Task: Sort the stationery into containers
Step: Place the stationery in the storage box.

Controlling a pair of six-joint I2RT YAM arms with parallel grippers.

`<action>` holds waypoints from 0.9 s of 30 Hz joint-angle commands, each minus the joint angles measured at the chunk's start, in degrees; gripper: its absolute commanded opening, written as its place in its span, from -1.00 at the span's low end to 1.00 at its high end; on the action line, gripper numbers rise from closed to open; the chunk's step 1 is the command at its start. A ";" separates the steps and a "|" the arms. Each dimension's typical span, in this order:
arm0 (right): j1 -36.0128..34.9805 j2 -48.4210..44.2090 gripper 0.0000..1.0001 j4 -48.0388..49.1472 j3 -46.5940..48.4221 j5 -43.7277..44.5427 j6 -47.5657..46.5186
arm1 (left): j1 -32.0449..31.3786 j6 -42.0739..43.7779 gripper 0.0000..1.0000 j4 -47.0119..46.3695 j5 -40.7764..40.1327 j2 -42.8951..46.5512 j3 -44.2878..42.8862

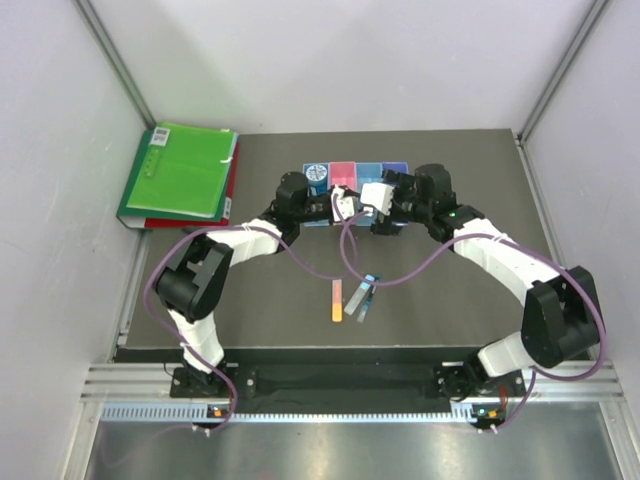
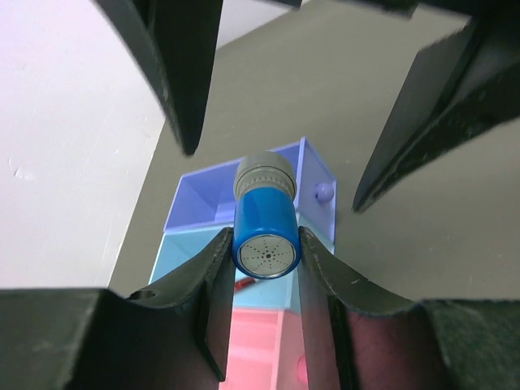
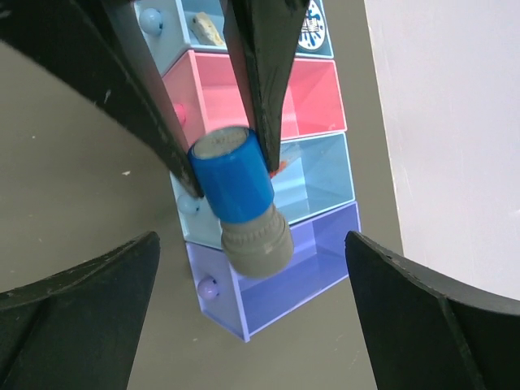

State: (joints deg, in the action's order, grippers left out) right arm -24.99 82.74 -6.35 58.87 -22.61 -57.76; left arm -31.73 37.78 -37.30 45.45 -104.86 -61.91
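Note:
My left gripper [image 2: 265, 244] is shut on a small blue piece [image 2: 264, 223] with a grey ribbed end, held in the air above the row of containers [image 1: 370, 170]. In the right wrist view the blue piece [image 3: 236, 187] hangs over the edge between the light blue bin [image 3: 321, 175] and the purple bin [image 3: 325, 260]. My right gripper [image 3: 250, 242] faces it, open wide, its fingers apart from the piece. A red pen [image 2: 246, 283] lies in the light blue bin. The blue tape roll [image 1: 316, 173] sits in the leftmost bin.
An orange-pink stick [image 1: 337, 300], a grey stick [image 1: 357, 297] and a blue pen [image 1: 369, 298] lie together on the dark table nearer the arm bases. A big green folder [image 1: 180, 172] rests at the back left. The pink bin [image 3: 309, 93] stands between the two light blue ones.

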 commanded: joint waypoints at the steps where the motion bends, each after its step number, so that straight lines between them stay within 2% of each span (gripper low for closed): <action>1: 0.73 -2.85 0.93 0.20 1.25 0.02 2.82 | 2.19 4.31 -0.85 4.07 -0.27 4.13 -0.32; 12: 4.95 -3.90 0.98 0.55 1.95 2.04 7.12 | 6.06 8.27 -0.87 14.17 -0.63 4.67 -4.00; 19: 8.12 -3.72 0.99 0.11 3.00 3.54 10.12 | 7.55 15.64 -0.88 28.40 1.39 2.03 -10.76; 27: 10.14 -5.13 0.99 -1.30 2.48 4.07 9.51 | 9.58 24.53 -0.95 50.44 2.98 -4.38 -24.39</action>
State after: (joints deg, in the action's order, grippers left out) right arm -15.90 80.60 -7.33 58.94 -18.48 -49.19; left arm -23.24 55.79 -0.67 45.69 -105.86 -79.90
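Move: The left hand holds the tube's blue end. The pink compartment it seems headed for lies about 6 cm ahead, 5 cm left and 16 below. The marker's light-blue compartment is 6 cm ahead and 1 cm right, the purple one 6 ahead and 8 right; the jar, in the leftmost compartment, is some 10 ahead and 10 left. From the right hand, the pink compartment is about 6 cm ahead, 8 left and 15 below. Keeping its pinch on the blue end, the left hand carries the tube some 9 cm left and forward towards the pink compartment, mostly left at first, then mostly forward, dipping slightly midway and tipping its fingers down about 15 degrees. The right hand, already wide open around the grey end, backs off about 7 cm to the right and slightly forward, turning clockwise. ##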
